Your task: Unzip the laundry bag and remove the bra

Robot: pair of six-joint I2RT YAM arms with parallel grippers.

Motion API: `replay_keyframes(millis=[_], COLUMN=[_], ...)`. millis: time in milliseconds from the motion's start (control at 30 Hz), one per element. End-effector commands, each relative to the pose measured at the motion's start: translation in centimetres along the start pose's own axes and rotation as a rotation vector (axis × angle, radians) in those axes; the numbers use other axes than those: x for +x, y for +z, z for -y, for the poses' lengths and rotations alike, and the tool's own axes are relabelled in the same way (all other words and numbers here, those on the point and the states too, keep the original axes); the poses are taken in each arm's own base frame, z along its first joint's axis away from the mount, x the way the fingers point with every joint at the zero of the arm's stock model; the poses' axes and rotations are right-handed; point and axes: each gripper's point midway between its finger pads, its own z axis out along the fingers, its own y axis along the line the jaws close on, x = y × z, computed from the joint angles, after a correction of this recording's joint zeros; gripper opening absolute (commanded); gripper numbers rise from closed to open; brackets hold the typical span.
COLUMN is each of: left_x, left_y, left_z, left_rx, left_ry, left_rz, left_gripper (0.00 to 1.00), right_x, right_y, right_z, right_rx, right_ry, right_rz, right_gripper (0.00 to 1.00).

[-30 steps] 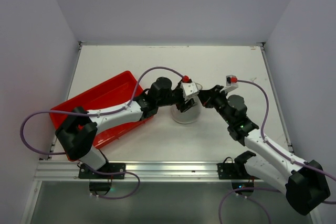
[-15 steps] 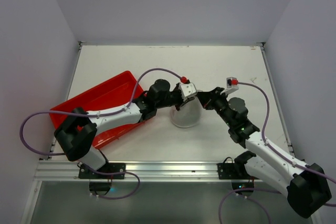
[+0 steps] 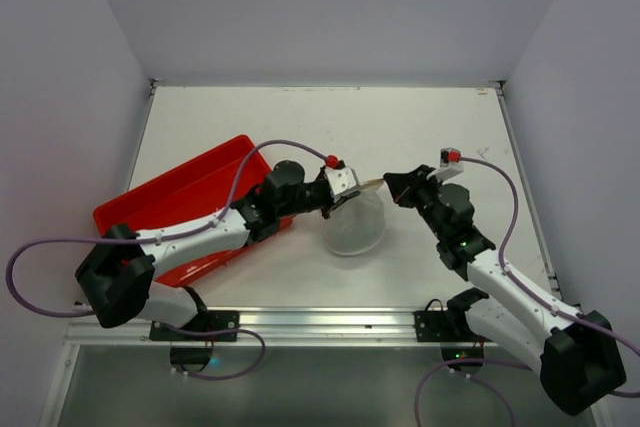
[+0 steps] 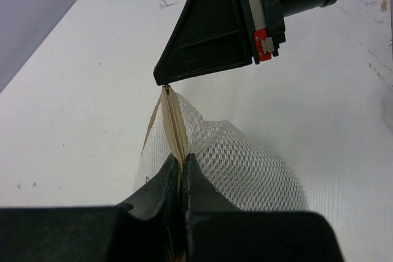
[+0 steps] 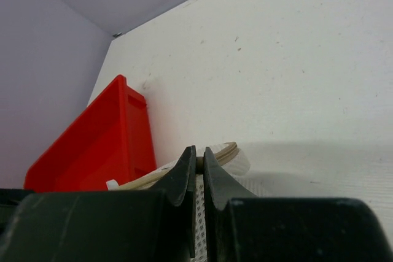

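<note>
The laundry bag [image 3: 356, 230] is a white mesh drum at the table's middle, with its beige zipper tape [image 3: 368, 185] stretched between both grippers. My left gripper [image 3: 343, 197] is shut on the zipper tape [image 4: 174, 128] at the bag's left rim, and the mesh [image 4: 245, 167] bulges beyond its tips [image 4: 179, 159]. My right gripper [image 3: 391, 185] is shut on the zipper pull at the tape's far end, seen in its own view [image 5: 197, 154] and in the left wrist view [image 4: 212, 35]. The bra is hidden; no black fabric shows.
A red rectangular tray [image 3: 180, 209] lies at the left under my left arm, and its wall shows in the right wrist view [image 5: 104, 145]. White walls close the table at the back and both sides.
My left arm has drawn back to the left with the zipper tape. My right gripper has shifted slightly right. The tape is now pulled taut between them and the bag has slid toward the front.
</note>
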Motion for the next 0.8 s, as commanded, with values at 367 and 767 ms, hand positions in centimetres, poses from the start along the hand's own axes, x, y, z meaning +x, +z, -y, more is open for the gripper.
replay_keyframes(millis=[367,767], left_x=[0.1,0.0], left_y=[-0.8,2.6], left_z=[-1.7,-9.4], left_rx=[-0.03,-0.207], left_ry=[-0.001,-0.022], left_rz=[0.057,0.061], left_gripper=[0.1,0.46], right_x=[-2.5,-5.4], right_y=[0.8,-0.9], right_z=[1.3,-0.8], right_rx=[0.037,0.001], right_ry=[-0.036,-0.086], right_rz=[0.094,0.148], right_gripper=[0.0,0.0])
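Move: The left hand, shut on the tan zipper band, has the laundry bag's middle about 7 cm back from it, level sideways and some 10 cm below. The right hand pinches the band's other end; from there the bag's middle lies roughly 9 cm back, 7 cm left and 10 cm below. The red bin's middle is about 38 cm left of the left hand, 5 cm back and 17 cm lower. Left frees the zipper band and reaches about 7 cm forward, lower, around the lid rim; right still pinches. ##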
